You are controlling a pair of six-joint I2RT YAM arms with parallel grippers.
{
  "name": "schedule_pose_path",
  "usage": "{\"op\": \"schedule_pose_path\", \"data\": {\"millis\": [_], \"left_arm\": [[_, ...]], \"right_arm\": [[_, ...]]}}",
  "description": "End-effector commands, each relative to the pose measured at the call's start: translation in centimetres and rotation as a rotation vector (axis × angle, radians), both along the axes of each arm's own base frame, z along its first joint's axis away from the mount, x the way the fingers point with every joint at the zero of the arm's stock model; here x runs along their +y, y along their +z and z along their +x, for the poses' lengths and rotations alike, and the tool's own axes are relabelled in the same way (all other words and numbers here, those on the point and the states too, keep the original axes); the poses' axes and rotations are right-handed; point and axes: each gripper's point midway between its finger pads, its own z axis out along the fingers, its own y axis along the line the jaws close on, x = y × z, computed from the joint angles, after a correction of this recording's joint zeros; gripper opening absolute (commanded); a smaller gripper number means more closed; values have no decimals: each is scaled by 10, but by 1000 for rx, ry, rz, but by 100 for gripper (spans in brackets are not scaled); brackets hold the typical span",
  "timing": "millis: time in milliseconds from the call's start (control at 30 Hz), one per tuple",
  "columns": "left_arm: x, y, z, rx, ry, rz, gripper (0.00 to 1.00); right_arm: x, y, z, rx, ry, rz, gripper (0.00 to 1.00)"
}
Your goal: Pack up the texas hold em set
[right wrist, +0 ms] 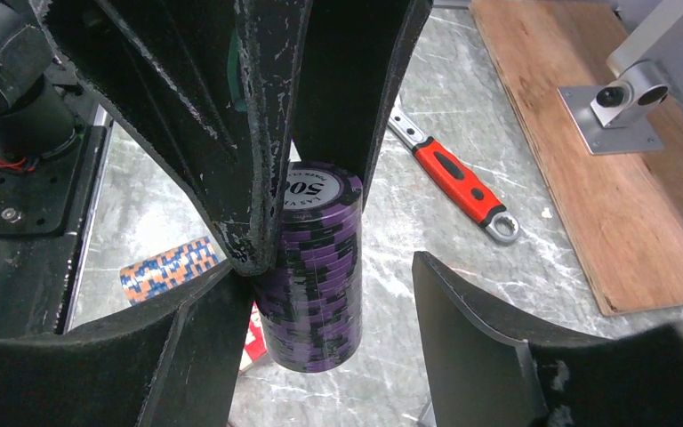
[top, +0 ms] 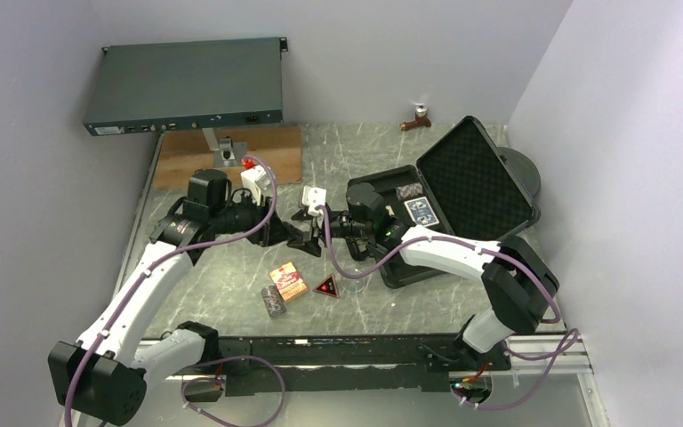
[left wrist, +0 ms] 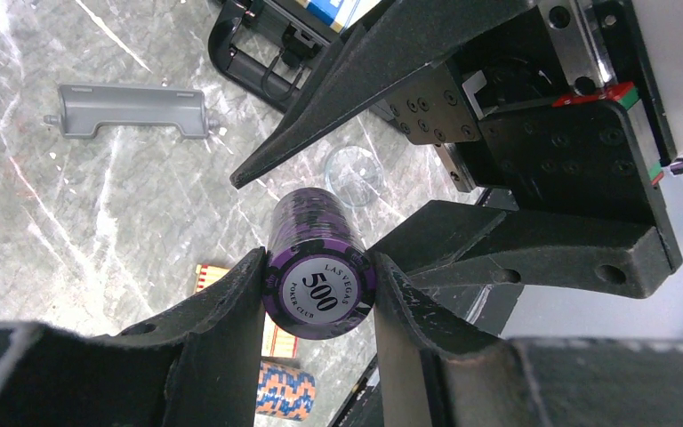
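A purple-and-black chip stack marked 500 is held above the table, with my left gripper shut on its upper end. My right gripper stands open around the same stack. Its left finger lies against the chips and its right finger is well apart. The two grippers meet at mid-table. The black case lies open at the right, with a blue card box in it. On the table lie a red-orange card box, an orange-blue chip stack, a red triangle and a clear disc.
A red-handled wrench lies beside a wooden board that carries a metal post mount. A grey plastic piece lies flat on the marble table. A dark rack box sits at the back left and a dark round spool behind the case.
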Motion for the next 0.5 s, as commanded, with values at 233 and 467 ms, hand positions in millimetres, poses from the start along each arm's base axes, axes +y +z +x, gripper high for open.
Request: {"op": "schedule_pose_path", "data": {"millis": [233, 467], "left_arm": [[-9, 30, 0, -125, -56, -71, 0], [-5, 29, 4, -133, -20, -53, 1]], "right_arm": [[3, 20, 4, -66, -9, 43, 58], [4, 21, -1, -59, 20, 28, 16]]}}
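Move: The stack of purple poker chips, still held by its upper end in the left fingers, sits between the open right fingers, about 1 cm back of their midpoint and hardly lower; from the left hand point its middle is some 2 cm to the right and 2 cm below. From the right hand, the card box lies on the table about 11 cm back and 4 cm left, the orange chip stack 16 back and 8 left, both some 17 cm below. The open case is about 25 cm to the right and 3 ahead. The right hand stays in place around the purple stack, drifting back no more than about half a centimetre, and closes its fingers by roughly a fifth of their full range until the finger on the forward side meets the chips too and the pair pinches the stack around mid-length, below the left fingertips. The left hand keeps its own grip on the upper end unchanged, easing up by only about half a centimetre as it holds the stack out for the right. ##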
